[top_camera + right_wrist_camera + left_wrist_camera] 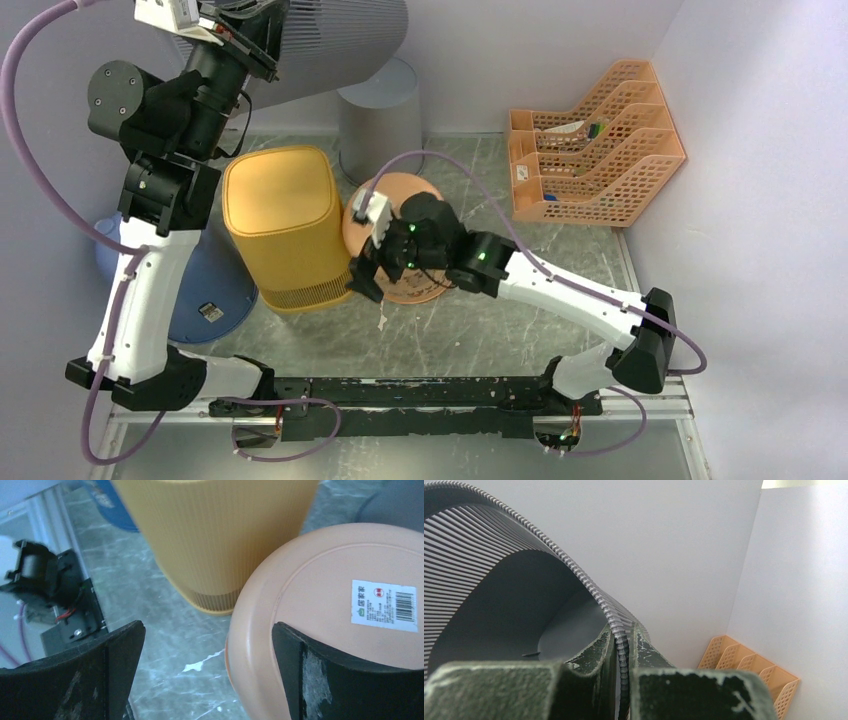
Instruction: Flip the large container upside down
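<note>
The large container (pixel 330 40) is a grey ribbed bin held high at the back left, tilted and partly cut off by the top edge of the overhead view. My left gripper (pixel 245 28) is shut on its rim. In the left wrist view the ribbed rim (pixel 621 645) is pinched between the fingers of my left gripper (pixel 624 652), with the bin's dark inside (pixel 499 600) showing to the left. My right gripper (pixel 378 265) is open low over the table; in its wrist view my right gripper (pixel 207 630) straddles the edge of an upturned peach container (pixel 325 580).
A yellow ribbed bin (pixel 280 215) stands upside down mid-table, close to the peach container (pixel 400 188). A blue container (pixel 215 290) sits by the left arm, a small grey bin (pixel 385 115) at the back, and an orange file rack (pixel 590 140) at the back right.
</note>
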`<state>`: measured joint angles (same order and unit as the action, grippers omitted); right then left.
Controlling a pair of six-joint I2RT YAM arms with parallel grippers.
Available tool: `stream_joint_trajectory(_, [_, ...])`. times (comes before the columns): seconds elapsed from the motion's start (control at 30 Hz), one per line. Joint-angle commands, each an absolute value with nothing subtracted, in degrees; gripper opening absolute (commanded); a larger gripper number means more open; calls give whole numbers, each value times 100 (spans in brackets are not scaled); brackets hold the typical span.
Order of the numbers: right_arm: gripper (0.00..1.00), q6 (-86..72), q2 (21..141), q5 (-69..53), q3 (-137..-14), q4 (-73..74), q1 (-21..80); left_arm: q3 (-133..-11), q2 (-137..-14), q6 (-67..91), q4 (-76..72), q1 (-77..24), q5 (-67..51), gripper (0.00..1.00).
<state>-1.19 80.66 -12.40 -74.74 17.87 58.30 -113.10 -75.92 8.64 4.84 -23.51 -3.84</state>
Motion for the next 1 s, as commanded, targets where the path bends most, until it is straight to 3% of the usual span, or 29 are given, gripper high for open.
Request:
stream_joint_trajectory(0.0, [100, -218, 8173, -1464, -7321, 2148, 6438, -11680, -7561, 813, -722, -2364, -450, 7])
stream_joint_trajectory(0.2, [100, -405, 8530, -1538, -7164, 1544, 6692, -11891, -7572, 859, -628, -2364, -492, 7])
stream_joint_trajectory(0.53, [100, -161, 8623, -293, -7445, 1952, 6681, -11884, -7427, 710, -419, -2364, -406, 7])
stream_joint_trajectory(0.97, [100, -299, 8939, -638, -7298, 1483, 6688, -11971, -7393, 793, -415, -2364, -489, 7])
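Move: From the right hand, the upturned orange container's middle lies about 8 cm ahead, 7 cm to the right and 14 cm below. The yellow container stands some 9 cm ahead and 14 cm to the left, 13 cm below; the upturned grey bucket is about 31 cm ahead, 2 cm right and 15 cm below. The large grey container is in the left hand's grip, its middle roughly 15 cm ahead of that hand, 7 cm right and level. Swing the open right gripper quickly back about 7 cm and some 4 cm left, away from the orange container. Then sink it about 5 cm in front of the yellow container's near right corner, easing forward 3 cm with a slight roll, and hold there, fingers wide. Keep the left gripper pinched on the large container's rim, lifting it a mere 2 cm. ##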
